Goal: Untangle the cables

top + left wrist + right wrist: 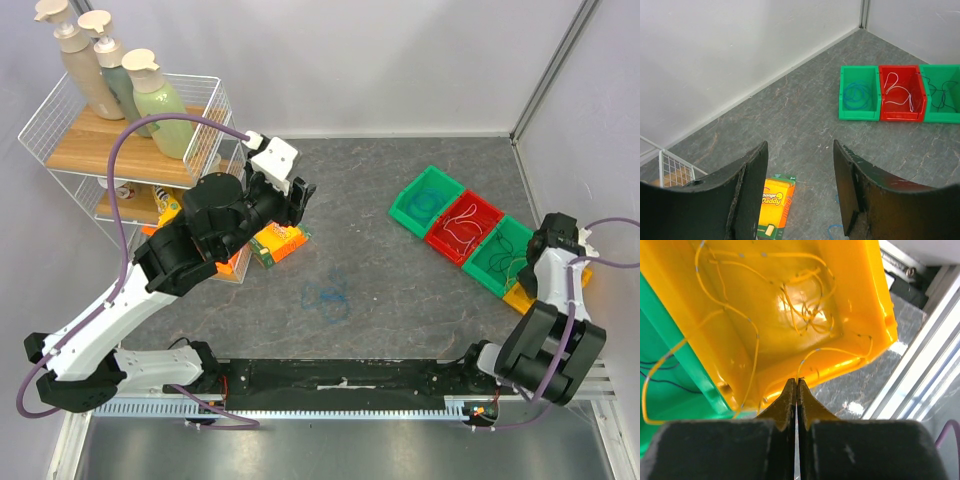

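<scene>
A loose blue cable [325, 295] lies curled on the grey table; a bit of it shows as the blue cable [832, 231] in the left wrist view. More cables rest in bins: blue [857, 95], white [900, 92], dark [942, 92]. A tangle of yellow cables [805, 310] fills the yellow bin [860, 285]. My right gripper [797, 381] is shut on a yellow cable strand [825, 351] at that bin's near rim. My left gripper [799, 145] hangs open and empty above the table, near a sponge pack [774, 205].
Green bin [427, 200], red bin [467, 225], second green bin [498, 253] and the yellow bin [520, 295] stand in a diagonal row at the right. A white wire rack [60, 120] with bottles stands back left. Sponge packs [278, 240] lie beside it.
</scene>
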Robot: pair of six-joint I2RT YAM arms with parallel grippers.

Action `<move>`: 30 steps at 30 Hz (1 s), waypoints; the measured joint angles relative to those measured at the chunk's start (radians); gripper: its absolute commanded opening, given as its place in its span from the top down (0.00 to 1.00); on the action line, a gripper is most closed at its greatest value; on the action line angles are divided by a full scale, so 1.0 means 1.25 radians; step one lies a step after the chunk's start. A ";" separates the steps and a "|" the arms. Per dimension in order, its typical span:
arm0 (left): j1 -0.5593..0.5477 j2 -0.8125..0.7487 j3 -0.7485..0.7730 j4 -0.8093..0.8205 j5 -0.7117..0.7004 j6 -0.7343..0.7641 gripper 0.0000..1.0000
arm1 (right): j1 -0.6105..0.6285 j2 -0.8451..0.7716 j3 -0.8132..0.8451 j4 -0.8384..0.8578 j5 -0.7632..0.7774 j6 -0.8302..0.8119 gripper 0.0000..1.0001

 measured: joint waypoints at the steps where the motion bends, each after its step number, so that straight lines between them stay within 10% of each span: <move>1: 0.000 0.000 0.000 0.000 0.000 0.000 0.39 | 0.000 0.015 0.009 0.012 0.005 -0.010 1.00; 15: 0.000 0.000 0.000 0.000 0.000 0.000 0.39 | 0.000 0.262 0.129 0.147 0.106 -0.112 0.99; 22: 0.000 0.000 0.000 0.000 0.000 0.000 0.39 | 0.000 0.311 0.158 0.156 0.111 -0.134 0.59; 30: 0.000 0.000 0.000 0.000 0.000 0.000 0.39 | 0.002 0.175 0.166 0.102 0.042 -0.133 0.48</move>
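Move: The right hand, shut on the yellow cable, has the yellow bin's middle about 5 cm to its right, 2 cm ahead and 6 cm below. The green bin with the black cable stands roughly 6 cm ahead and 8 cm left, the red bin some 13 cm ahead and 18 cm left, both at that lower level. From the left hand the yellow bin lies about 55 cm right, 5 cm back and 42 cm below. The right hand carries the yellow cable 8 cm right-forward over the yellow bin, dips, opens and rises 4 cm. ##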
